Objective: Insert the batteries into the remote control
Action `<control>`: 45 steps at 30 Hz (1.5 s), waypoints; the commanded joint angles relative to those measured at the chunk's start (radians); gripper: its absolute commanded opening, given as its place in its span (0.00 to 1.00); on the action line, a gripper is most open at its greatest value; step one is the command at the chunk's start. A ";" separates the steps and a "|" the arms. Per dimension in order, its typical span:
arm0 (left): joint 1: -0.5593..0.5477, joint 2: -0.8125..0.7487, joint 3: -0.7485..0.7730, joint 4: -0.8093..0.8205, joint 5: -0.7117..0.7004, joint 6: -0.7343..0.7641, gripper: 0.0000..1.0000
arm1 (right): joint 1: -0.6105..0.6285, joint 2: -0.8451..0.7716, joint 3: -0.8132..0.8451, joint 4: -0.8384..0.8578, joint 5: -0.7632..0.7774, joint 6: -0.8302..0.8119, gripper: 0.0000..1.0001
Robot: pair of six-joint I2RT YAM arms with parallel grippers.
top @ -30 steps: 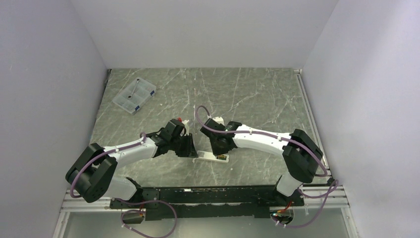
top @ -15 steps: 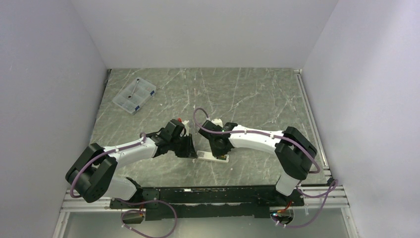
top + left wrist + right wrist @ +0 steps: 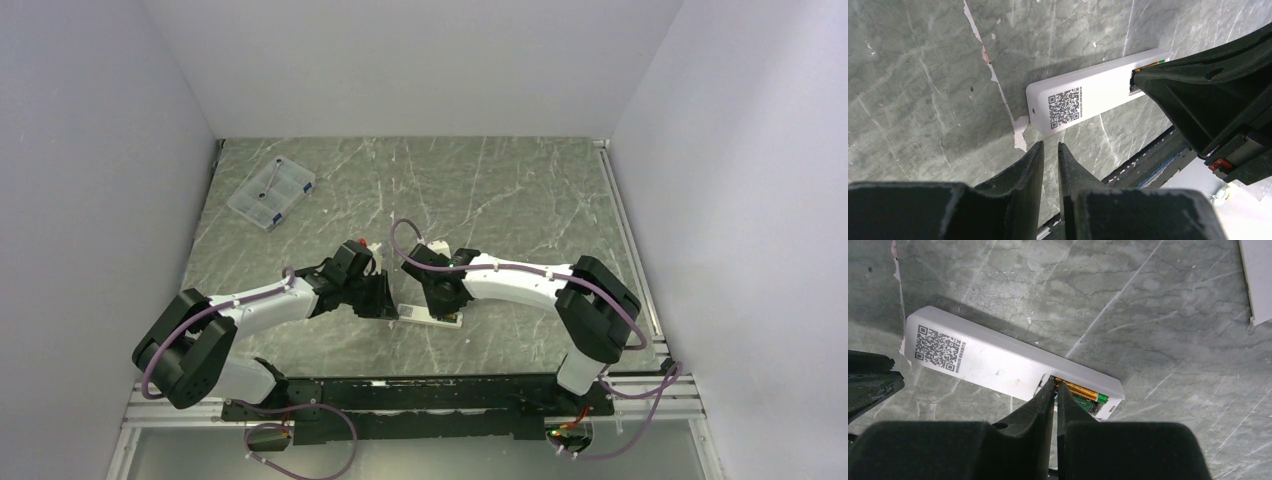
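The white remote control (image 3: 428, 317) lies face down on the marble table, a QR label on its back (image 3: 940, 348). Its battery compartment is uncovered at one end, and both batteries lie inside: the copper-orange one (image 3: 1080, 389) and the dark green one (image 3: 1087, 402). My right gripper (image 3: 1055, 381) is shut, its tips resting at the inner end of the compartment against the orange battery's end. My left gripper (image 3: 1050, 145) hovers just off the remote's QR end (image 3: 1065, 106), its jaws a narrow gap apart with nothing between them.
A flat white cover piece (image 3: 1260, 275) lies on the table beyond the remote. A clear plastic box (image 3: 271, 192) sits at the far left. The black mounting rail (image 3: 1148, 160) runs along the near edge. White walls enclose the table on three sides.
My right arm has shifted a little left and down onto the remote's open end, and its jaws have closed slightly. The left arm has stayed still.
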 commanded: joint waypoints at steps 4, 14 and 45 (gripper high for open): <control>-0.004 -0.011 0.033 0.003 -0.013 0.021 0.22 | 0.001 -0.041 0.026 -0.031 0.050 -0.009 0.09; -0.004 -0.020 0.052 -0.028 -0.028 0.024 0.22 | -0.043 -0.131 0.035 -0.053 0.091 -0.054 0.19; -0.004 -0.159 0.150 -0.223 -0.069 0.041 0.59 | -0.361 -0.165 -0.042 0.004 -0.107 -0.497 0.71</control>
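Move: The battery cover lies flat on the table, about 11 cm right and 9 cm ahead of the right fingertips, 2 cm below them. Those tips are on the left end of the batteries, whose middle is some 2 cm right and 1 cm back of the hand; the remote's middle is about 3 cm left, level. From the left hand, the remote's middle is some 8 cm right, level, 2 cm down, and the cover about 20 cm right, 9 cm ahead. The batteries are left in the remote as the right fingertips lift off them, climbing about 5 cm and travelling right and forward towards the battery cover, roughly 9 cm right in all, then sinking a little. On the way the nearly shut fingers spread well open, and the wrist turns slightly counter-clockwise. The left hand rises nearly 5 cm away from the remote's QR-coded end, its fingers opening about halfway. ##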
